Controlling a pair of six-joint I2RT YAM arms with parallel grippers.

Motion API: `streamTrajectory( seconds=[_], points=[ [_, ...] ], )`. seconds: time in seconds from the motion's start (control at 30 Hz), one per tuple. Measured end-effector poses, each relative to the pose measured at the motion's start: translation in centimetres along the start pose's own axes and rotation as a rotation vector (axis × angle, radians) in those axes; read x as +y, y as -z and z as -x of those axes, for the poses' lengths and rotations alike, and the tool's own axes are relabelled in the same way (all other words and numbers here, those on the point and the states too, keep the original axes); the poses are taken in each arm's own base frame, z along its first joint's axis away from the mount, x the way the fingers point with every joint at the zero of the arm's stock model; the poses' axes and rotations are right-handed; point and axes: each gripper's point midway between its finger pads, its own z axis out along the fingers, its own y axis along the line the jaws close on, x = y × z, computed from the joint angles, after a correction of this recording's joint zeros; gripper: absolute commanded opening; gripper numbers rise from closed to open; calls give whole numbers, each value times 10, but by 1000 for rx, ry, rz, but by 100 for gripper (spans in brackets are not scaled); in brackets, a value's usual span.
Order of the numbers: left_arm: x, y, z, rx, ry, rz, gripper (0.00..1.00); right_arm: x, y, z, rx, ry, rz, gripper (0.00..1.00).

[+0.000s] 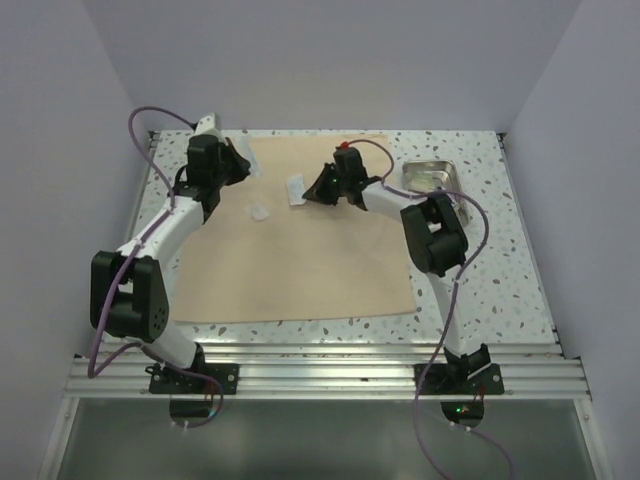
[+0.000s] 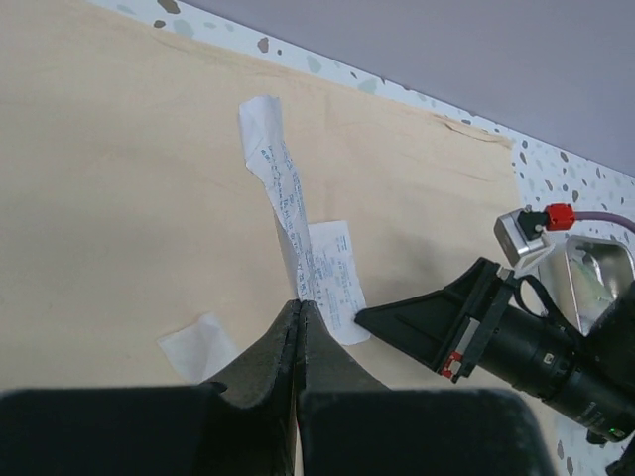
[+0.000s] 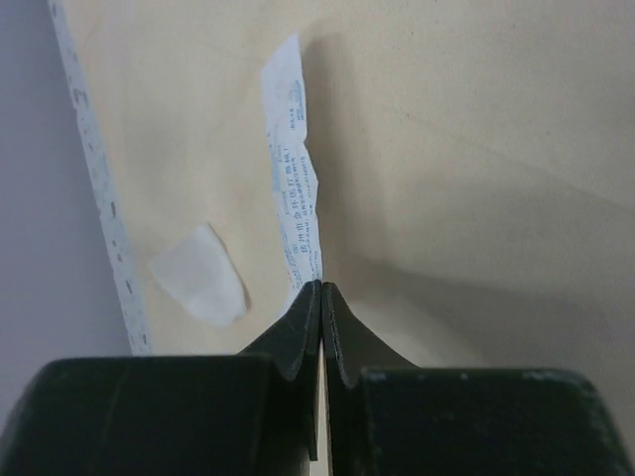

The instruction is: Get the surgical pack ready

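Observation:
The tan wrap sheet (image 1: 300, 270) lies spread over the table. My left gripper (image 1: 243, 165) hovers over its back left part, shut (image 2: 299, 302) on a printed white wrapper strip (image 2: 283, 188) that stands up from the jaws. A white gauze packet (image 1: 296, 188) lies on the sheet further right. My right gripper (image 1: 308, 192) is shut (image 3: 321, 286) on that packet's near edge, and the packet's printed face shows. A small white gauze square (image 1: 258, 211) lies loose on the sheet between the two grippers. No instruments are in view.
The small steel tray (image 1: 430, 176) sits on the speckled table at the back right, just off the sheet's corner. Grey walls close in the table on three sides. The right arm's elbow (image 1: 435, 235) hangs over the sheet's right edge.

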Motion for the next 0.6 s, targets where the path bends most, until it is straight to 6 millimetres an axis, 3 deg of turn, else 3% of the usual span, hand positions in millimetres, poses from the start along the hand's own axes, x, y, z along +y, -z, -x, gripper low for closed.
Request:
streamTrajectory(
  seconds=[0.07, 0.17, 0.3, 0.4, 0.5, 0.6],
  points=[
    [-14, 0, -4, 3, -10, -35, 0, -1, 27, 10, -13, -3, -13, 0],
    [-43, 1, -18, 22, -35, -95, 0, 0, 78, 47, -85, -16, -6, 0],
    [-92, -4, -47, 68, -72, -182, 0, -17, 168, 126, -276, -31, -19, 0],
    [-137, -14, -71, 101, -100, -257, 0, -43, 235, 175, -416, -43, -61, 0],
    [-184, -23, -100, 135, -118, -331, 0, -66, 278, 190, -481, -48, -115, 0],
    [-233, -30, -129, 157, -134, -418, 0, -83, 296, 187, -488, -53, -157, 0]
  ],
)
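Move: The tray waits for both held packets: from the right hand it lies roughly 34 cm to the right, about level ahead and only 2 cm lower, with the green bag in its far part 4 cm farther out. The loose small packet lies 13 cm to the right hand's left and 4 cm nearer. From the left hand the tray is some 47 cm right, 3 cm ahead and 18 cm below; that small packet sits almost straight below it. The white packet already pinched in the right fingers is swept fast to the right towards the tray, some 32 cm, climbing about 17 cm, with the wrist swinging clockwise and its fingertips tipping up a little. The left hand follows, keeping its own packet pinched and travelling right over the mat towards the tray at nearly constant height, also turning clockwise. ##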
